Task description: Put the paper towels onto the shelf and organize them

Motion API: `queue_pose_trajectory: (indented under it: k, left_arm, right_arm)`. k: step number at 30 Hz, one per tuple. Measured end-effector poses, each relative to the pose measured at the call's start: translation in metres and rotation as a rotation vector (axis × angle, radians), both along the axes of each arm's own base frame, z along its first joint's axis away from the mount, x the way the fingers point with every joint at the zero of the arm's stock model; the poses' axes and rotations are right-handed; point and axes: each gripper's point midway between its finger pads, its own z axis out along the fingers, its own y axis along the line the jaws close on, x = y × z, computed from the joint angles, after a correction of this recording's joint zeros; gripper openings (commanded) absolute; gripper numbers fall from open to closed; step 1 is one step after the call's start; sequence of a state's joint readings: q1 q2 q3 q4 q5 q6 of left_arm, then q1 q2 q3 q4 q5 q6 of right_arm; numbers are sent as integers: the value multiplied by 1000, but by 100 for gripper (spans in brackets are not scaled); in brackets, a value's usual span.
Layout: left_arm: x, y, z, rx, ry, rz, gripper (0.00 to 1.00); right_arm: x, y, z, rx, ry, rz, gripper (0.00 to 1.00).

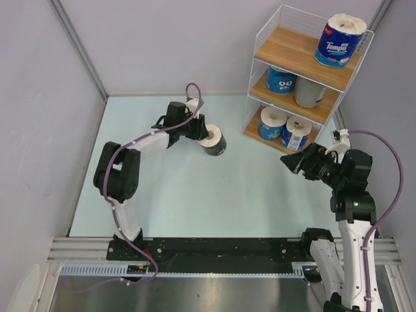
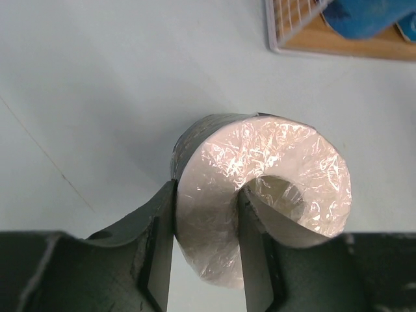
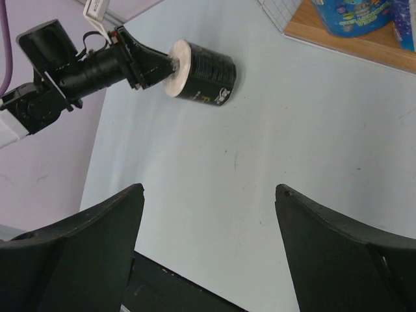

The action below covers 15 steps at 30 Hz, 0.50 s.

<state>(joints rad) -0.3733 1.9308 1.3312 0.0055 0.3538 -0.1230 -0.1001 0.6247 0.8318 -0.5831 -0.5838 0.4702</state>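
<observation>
A black-wrapped paper towel roll (image 1: 213, 141) stands on its end on the pale table, left of the shelf (image 1: 286, 45). My left gripper (image 1: 200, 133) is shut on its wall, one finger inside the hollow core and the other outside. In the left wrist view the white end (image 2: 260, 169) fills the space between my fingers (image 2: 159, 221). The shelf holds a blue roll (image 1: 338, 40) on top, a blue roll (image 1: 281, 79) and a grey roll (image 1: 309, 92) in the middle, and two blue rolls (image 1: 272, 122) at the bottom. My right gripper (image 1: 289, 161) hangs open and empty near the shelf's foot.
The shelf stands in the back right corner against the walls. Its bottom board (image 3: 338, 42) and wire frame (image 2: 292, 26) show at the top of both wrist views. Grey walls close the table on the left, back and right. The arm bases sit on a black rail (image 1: 214, 250).
</observation>
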Motion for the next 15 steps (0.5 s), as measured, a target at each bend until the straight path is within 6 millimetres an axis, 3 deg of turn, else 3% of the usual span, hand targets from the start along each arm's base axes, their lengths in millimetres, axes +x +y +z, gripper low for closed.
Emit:
queue_pose_trajectory:
  k: [7,11,15]
  left_arm:
    - [-67,3,12,-2,18,-58,41]
    - [-107,-19,41,-15,-59,-155,41]
    - [-146,-55,86,-68,-170,-275,41]
  right_arm:
    - [-1,0,1,-2,-7,0,86]
    - [-2,0,2,-4,-12,0,86]
    - [-4,-1,3,-7,-18,-5,86]
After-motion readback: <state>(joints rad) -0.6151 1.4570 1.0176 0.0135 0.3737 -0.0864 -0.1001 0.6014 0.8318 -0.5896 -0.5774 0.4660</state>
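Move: The left hand already holds the black roll by one side of its ring; its middle sits about 4 cm right, 2 cm ahead and 4 cm below the hand point. The open right gripper waits some 24 cm back, 26 cm right and 16 cm above the left hand. On the bottom shelf, the light-blue roll is about 22 cm right and 5 cm ahead, the dark-blue roll 30 cm right and 1 cm ahead. From the right hand the black roll lies roughly 26 cm ahead, 22 cm left and 20 cm below. Still pinching the black roll's ring, one finger in the core and one outside, the left hand pulls it back about 15 cm, at first level, then climbing some 9 cm and swinging 5 cm right towards the waiting right gripper. Meanwhile the wrist turns clockwise about 15 degrees and tips its fingers up around 10, the grip unchanged. ##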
